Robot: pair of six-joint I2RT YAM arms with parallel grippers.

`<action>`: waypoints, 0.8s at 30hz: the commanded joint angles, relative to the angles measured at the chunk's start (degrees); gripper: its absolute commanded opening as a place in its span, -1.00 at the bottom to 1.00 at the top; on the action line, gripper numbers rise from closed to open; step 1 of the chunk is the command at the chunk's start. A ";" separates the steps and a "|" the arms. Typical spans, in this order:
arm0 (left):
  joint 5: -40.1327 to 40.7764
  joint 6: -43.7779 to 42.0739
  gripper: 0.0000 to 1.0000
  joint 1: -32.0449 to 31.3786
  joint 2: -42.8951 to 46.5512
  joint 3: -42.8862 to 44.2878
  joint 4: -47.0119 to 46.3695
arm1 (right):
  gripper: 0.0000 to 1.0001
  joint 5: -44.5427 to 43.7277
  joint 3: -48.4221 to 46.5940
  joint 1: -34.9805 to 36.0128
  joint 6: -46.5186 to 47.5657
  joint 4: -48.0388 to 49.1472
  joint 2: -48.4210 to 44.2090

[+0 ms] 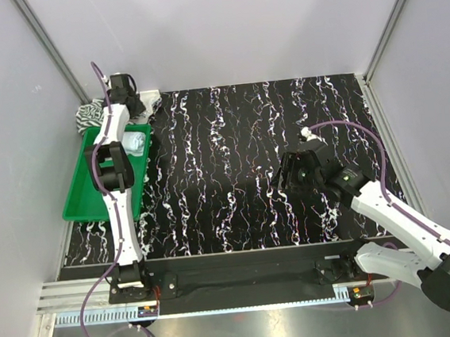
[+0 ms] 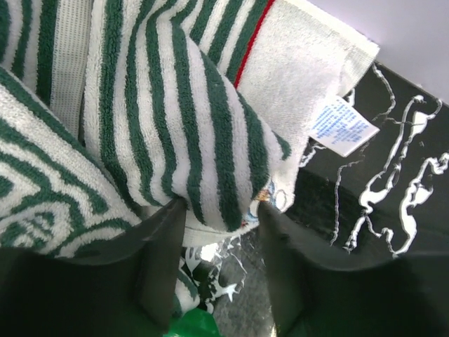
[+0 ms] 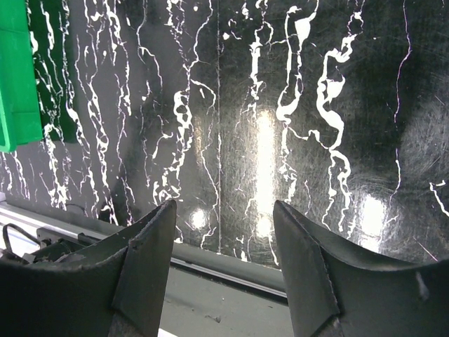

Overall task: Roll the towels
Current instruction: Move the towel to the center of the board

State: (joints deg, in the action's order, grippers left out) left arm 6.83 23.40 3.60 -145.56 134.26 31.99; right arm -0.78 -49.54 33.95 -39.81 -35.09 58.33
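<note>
The striped towel [image 2: 175, 105], with dark and white stripes, a red line and a white care label, lies bunched at the table's far left corner [image 1: 87, 114]. My left gripper [image 2: 221, 210] is closing on a hanging fold of it, with a finger [image 2: 165, 239] on each side. In the top view the left gripper [image 1: 127, 97] reaches over the tray's far end. The light blue towel [image 1: 135, 140] lies rolled in the green tray [image 1: 80, 194]. My right gripper [image 3: 224, 210] is open and empty, hovering over the table right of centre [image 1: 289, 175].
The tray sits along the table's left side, under the left arm. White walls enclose the black marbled table [image 1: 231, 152] on three sides. A metal rail [image 3: 210, 270] runs along the near edge below the right gripper.
</note>
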 commanded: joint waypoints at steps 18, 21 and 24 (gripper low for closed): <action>-2.96 -3.45 -1.00 -5.26 8.61 1.45 -9.84 | 0.28 0.60 -1.79 -0.12 -1.41 3.37 6.28; -1.83 -4.23 -1.00 -8.16 13.87 -0.04 -11.59 | 0.28 -0.10 -2.75 -0.12 -1.76 1.88 5.31; 0.73 -5.55 -1.00 -9.04 16.96 0.04 -11.34 | 0.27 -0.98 -3.11 -0.12 -1.93 -0.06 2.86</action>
State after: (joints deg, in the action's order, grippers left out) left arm 6.66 19.99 -3.38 -139.33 132.70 26.96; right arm -0.54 -49.82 33.95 -40.99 -33.28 64.47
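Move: The half-closed left fingers straddle a fold near the striped towel's right end; the heaped towel's middle lies about 7 cm to the left, level with the hand and some 3 cm lower. The rolled blue towel sits roughly 12 cm back, straight behind. The green tray's middle is about 23 cm back and 8 cm left. From the right hand, the striped towel lies some 41 cm ahead, 62 cm left, 12 cm lower. Left fingers pinch the striped towel's fold, then drag it about 8 cm right and up; right hand dips slightly. ##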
